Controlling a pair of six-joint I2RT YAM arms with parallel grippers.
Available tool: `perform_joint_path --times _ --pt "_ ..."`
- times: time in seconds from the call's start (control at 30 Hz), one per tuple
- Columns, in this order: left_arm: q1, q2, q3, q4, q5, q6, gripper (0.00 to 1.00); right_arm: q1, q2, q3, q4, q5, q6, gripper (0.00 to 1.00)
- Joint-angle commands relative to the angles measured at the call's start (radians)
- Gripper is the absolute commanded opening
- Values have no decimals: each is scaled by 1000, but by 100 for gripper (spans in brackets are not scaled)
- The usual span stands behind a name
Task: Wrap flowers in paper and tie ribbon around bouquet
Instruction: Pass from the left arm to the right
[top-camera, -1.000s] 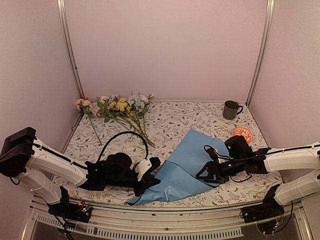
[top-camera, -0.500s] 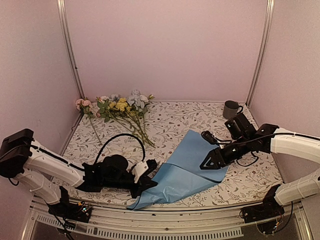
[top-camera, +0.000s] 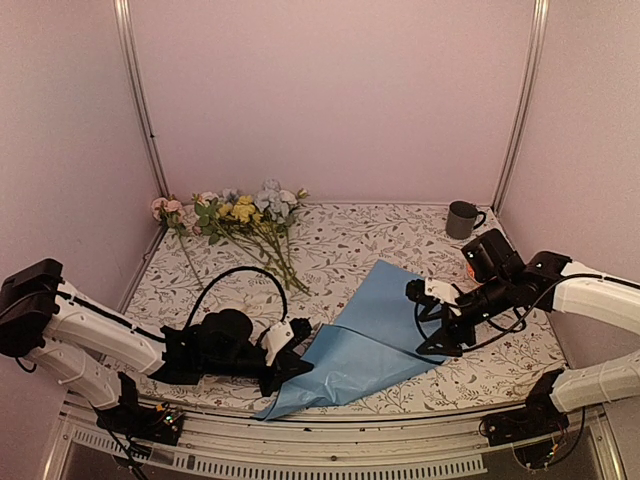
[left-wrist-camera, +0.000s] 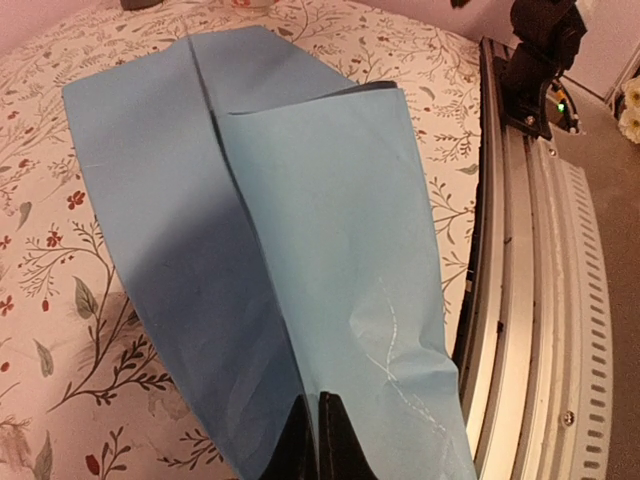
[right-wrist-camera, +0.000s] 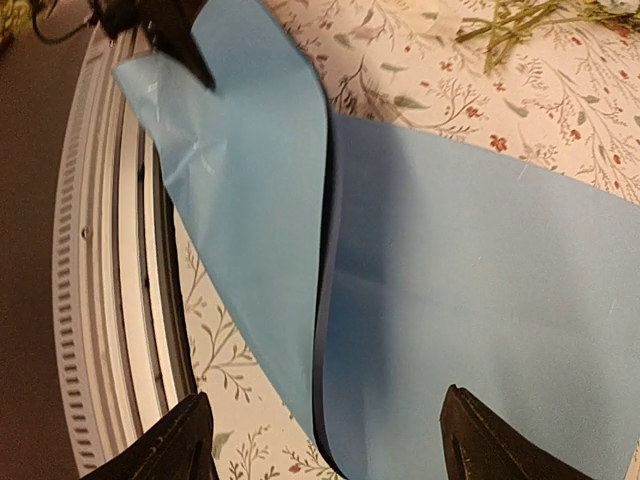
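Observation:
The paper (top-camera: 375, 320) lies on the tablecloth at the front, light blue face up, with its near-left part folded over and lifted. A dark navy underside shows along the fold (right-wrist-camera: 322, 330). My left gripper (top-camera: 290, 358) is shut on the paper's near corner, and the sheet (left-wrist-camera: 300, 200) rises from between the closed fingertips (left-wrist-camera: 335, 440). My right gripper (top-camera: 427, 320) hovers open over the paper's right edge, holding nothing, its fingers (right-wrist-camera: 170, 440) wide apart above the fold. The flowers (top-camera: 245, 215) lie loose at the back left. No ribbon or bouquet is in view.
A grey mug (top-camera: 462, 218) stands at the back right. An orange round object (top-camera: 487, 266) sits partly behind the right arm. A black cable (top-camera: 245, 272) loops above the left arm. The metal front rail (left-wrist-camera: 530, 300) runs just beside the lifted paper corner.
The right gripper has swung up off the paper's right part and come back over its right edge with jaws wider. The left gripper kept its hold and barely shifted.

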Motion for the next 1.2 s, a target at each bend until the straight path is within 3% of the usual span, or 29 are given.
perform_joint_path --times 0.0,0.1,0.23,0.3,0.8,1.17 --pt "0 -6 -14 23 16 13 0 -4 -71 -94 0 20 -317 81" --pt "0 -2 -15 22 23 23 0 -4 -54 -127 19 26 -359 77" --pt "0 2 -14 26 24 27 0 -15 26 -118 45 105 -349 52" --pt "0 2 -19 33 27 25 0 -39 64 -107 45 106 -340 48" --pt "0 -7 -24 32 28 30 0 -46 179 -98 37 119 -340 43" --pt "0 -6 -22 34 21 28 0 -45 174 -83 7 -42 -354 47"
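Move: The paper's folded right-hand corner, where the flap ends, lies roughly 11 cm below the right hand, about 3 cm to its right and 1 cm back. From that hand, the cut ends of the flower stems are some 19 cm ahead and 26 cm left; the orange coaster is about 25 cm ahead and 20 cm right. From the left hand, that same corner is about 27 cm right, 2 cm ahead and 5 cm lower. Still pinching the paper's left end, the left hand holds practically still. The right hand drops about 9 cm to the folded right-hand corner, working some 3 cm to its right after a brief 2 cm dip back and return. Its fingers tip steeper and turn a little counter-clockwise, roughly 15 degrees in all, while narrowing from wide to about half open around the flap's edge; whether they touch it can't be seen. ##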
